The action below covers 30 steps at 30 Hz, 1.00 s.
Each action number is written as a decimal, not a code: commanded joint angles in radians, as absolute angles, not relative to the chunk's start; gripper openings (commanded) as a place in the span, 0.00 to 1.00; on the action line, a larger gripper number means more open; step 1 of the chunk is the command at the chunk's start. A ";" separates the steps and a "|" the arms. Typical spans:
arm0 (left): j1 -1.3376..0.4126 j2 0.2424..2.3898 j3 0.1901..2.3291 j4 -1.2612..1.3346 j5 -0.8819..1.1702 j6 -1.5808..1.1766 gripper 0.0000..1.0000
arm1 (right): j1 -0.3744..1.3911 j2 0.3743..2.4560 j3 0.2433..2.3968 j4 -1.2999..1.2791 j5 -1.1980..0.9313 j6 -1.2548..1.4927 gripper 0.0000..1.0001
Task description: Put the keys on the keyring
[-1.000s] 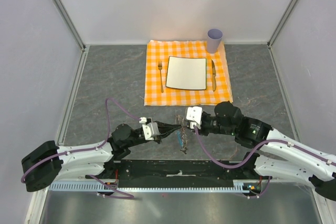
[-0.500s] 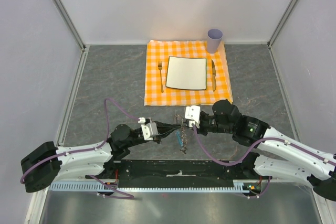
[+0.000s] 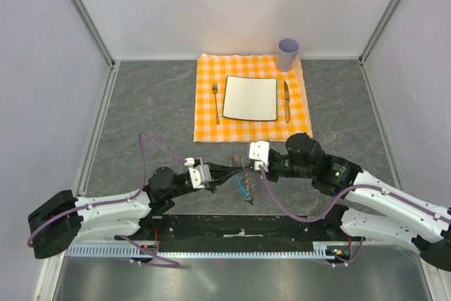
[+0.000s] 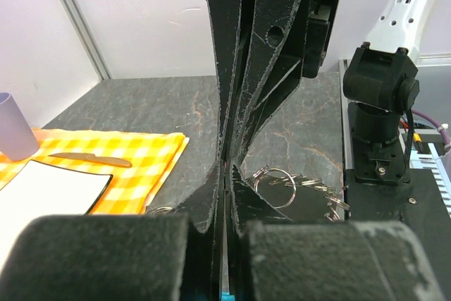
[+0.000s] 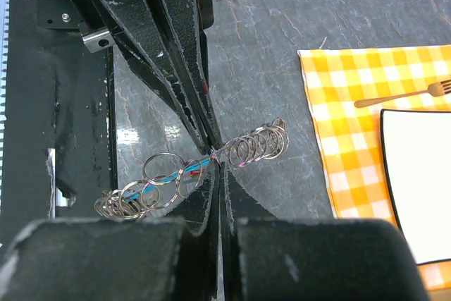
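The keyring (image 5: 257, 144) is a silvery chain of rings held up above the grey table, with a blue tab (image 5: 184, 169) among its rings. A small red bit beside the tab is a thin strip (image 5: 193, 173). My right gripper (image 5: 218, 166) is shut on the chain near its middle. My left gripper (image 4: 226, 174) is shut too, with a thin strip of the keyring between its pads and loose rings (image 4: 276, 185) just to its right. In the top view the left gripper (image 3: 235, 172) and right gripper (image 3: 246, 167) meet tip to tip over the keyring (image 3: 244, 187).
An orange checked cloth (image 3: 208, 129) lies behind the grippers with a white plate (image 3: 250, 98), a fork (image 3: 215, 101) and a knife (image 3: 287, 100) on it. A purple cup (image 3: 287, 53) stands at its far right corner. The black base rail (image 3: 239, 227) runs just in front.
My right gripper has closed its jaws onto the chain and edged slightly left. The left gripper has stayed shut and in place.
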<state>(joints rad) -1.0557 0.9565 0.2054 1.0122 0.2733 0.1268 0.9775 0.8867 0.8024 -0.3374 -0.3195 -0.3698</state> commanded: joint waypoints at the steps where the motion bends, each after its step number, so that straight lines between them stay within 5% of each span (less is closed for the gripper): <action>1: -1.058 0.950 0.207 1.098 0.287 0.118 0.02 | 0.974 0.881 0.810 -0.299 -0.324 -0.377 0.00; 15: -1.049 0.796 0.402 0.402 0.228 0.189 0.33 | 0.974 0.976 0.988 -0.587 -0.219 -0.514 0.00; 30: -0.965 1.005 0.446 0.626 0.449 0.090 0.37 | 0.977 1.017 1.066 -0.666 -0.229 -0.555 0.00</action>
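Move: Both shut grippers meet tip to tip on one small link near the top of the keyring; its loop hangs with its middle about 4 cm below either hand and 1 cm back. A red key sits on the loop, roughly 2 cm back and 3 cm below the right hand. The white plate lies some 31 cm ahead of the right hand, 2 cm to its right and about 14 cm lower. Left hand opens off the keyring, sinking about 4 cm; right keeps pinching, tips down, eases 2 cm right. ##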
